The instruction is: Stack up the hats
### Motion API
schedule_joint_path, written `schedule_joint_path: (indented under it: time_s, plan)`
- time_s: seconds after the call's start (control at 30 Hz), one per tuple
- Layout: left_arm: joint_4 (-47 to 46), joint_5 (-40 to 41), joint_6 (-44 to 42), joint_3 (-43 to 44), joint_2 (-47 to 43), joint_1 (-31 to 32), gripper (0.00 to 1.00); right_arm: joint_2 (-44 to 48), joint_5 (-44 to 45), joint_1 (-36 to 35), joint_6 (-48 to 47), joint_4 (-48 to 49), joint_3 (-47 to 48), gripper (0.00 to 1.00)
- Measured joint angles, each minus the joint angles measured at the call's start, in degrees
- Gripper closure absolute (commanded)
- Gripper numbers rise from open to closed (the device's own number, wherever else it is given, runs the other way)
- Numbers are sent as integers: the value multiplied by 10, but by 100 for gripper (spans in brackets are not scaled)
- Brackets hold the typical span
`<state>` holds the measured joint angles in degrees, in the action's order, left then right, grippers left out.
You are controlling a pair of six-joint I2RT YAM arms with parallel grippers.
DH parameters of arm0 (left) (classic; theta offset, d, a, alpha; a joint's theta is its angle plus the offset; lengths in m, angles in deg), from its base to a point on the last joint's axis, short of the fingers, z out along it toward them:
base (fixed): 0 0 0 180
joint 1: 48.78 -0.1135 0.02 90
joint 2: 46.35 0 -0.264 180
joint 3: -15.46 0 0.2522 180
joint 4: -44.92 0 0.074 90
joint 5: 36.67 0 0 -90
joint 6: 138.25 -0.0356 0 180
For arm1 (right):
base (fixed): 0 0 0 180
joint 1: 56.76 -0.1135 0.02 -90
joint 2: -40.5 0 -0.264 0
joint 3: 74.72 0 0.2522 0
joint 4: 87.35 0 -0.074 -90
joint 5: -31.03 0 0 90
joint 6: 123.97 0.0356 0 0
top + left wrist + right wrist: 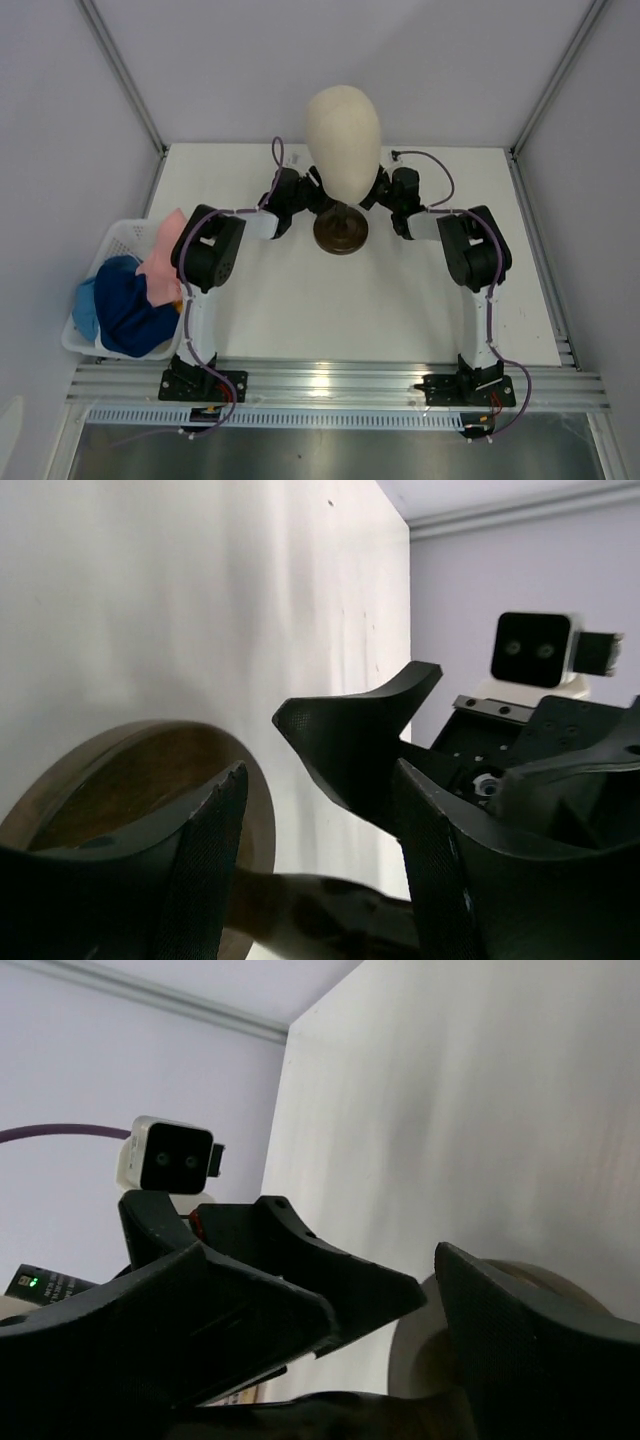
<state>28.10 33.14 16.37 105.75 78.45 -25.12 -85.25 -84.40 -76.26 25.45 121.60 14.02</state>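
Observation:
The hats lie heaped in a white basket (118,232) at the table's left edge: a pink hat (165,255) on the far side, a navy blue hat (130,305) on top, a light blue hat (85,305) under it, and a sliver of a yellow-orange hat (178,303). Neither gripper is near them. My left gripper (308,192) (320,780) and right gripper (385,192) (385,1290) flank the neck of the mannequin head (343,135) from either side. Both are open, with the stand's dark stem running past their fingers. Neither holds a hat.
The cream mannequin head stands mid-table on a dark round base (340,232) (130,790). In each wrist view the other gripper's finger and camera show close ahead. Grey walls and metal frame posts enclose the white table (420,300).

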Motion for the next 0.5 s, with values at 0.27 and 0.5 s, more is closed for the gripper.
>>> schedule_joint_path:
  time_s: [0.27,0.5]
  plan:
    - [-14,30,-29,-179,-138,47,37,120,20,-38,-16,25,-157,1]
    - [-27,92,-35,-335,-268,95,37,232,56,-91,-55,-24,-268,1]
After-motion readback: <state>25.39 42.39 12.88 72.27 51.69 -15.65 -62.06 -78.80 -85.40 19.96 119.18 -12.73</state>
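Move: The stand's dark stem, the part being drawn along, is between the two hands: about 4 cm right of the left hand and 1 cm ahead, and about 4 cm left of the right hand and 1 cm back. Directly under the stem, some 9 cm below the left hand, is the round wooden base. The pale mannequin head sits over the same spot, its middle roughly 17 cm above the left hand. Both hands keep drawing the mannequin stand straight back towards the robot across the bare table, the left by about 15 cm and the right by a little less, staying nearly level. The fingers, already around the stem from either side beneath the head, stay open without closing and pull it along, while both wrists turn only slightly. ##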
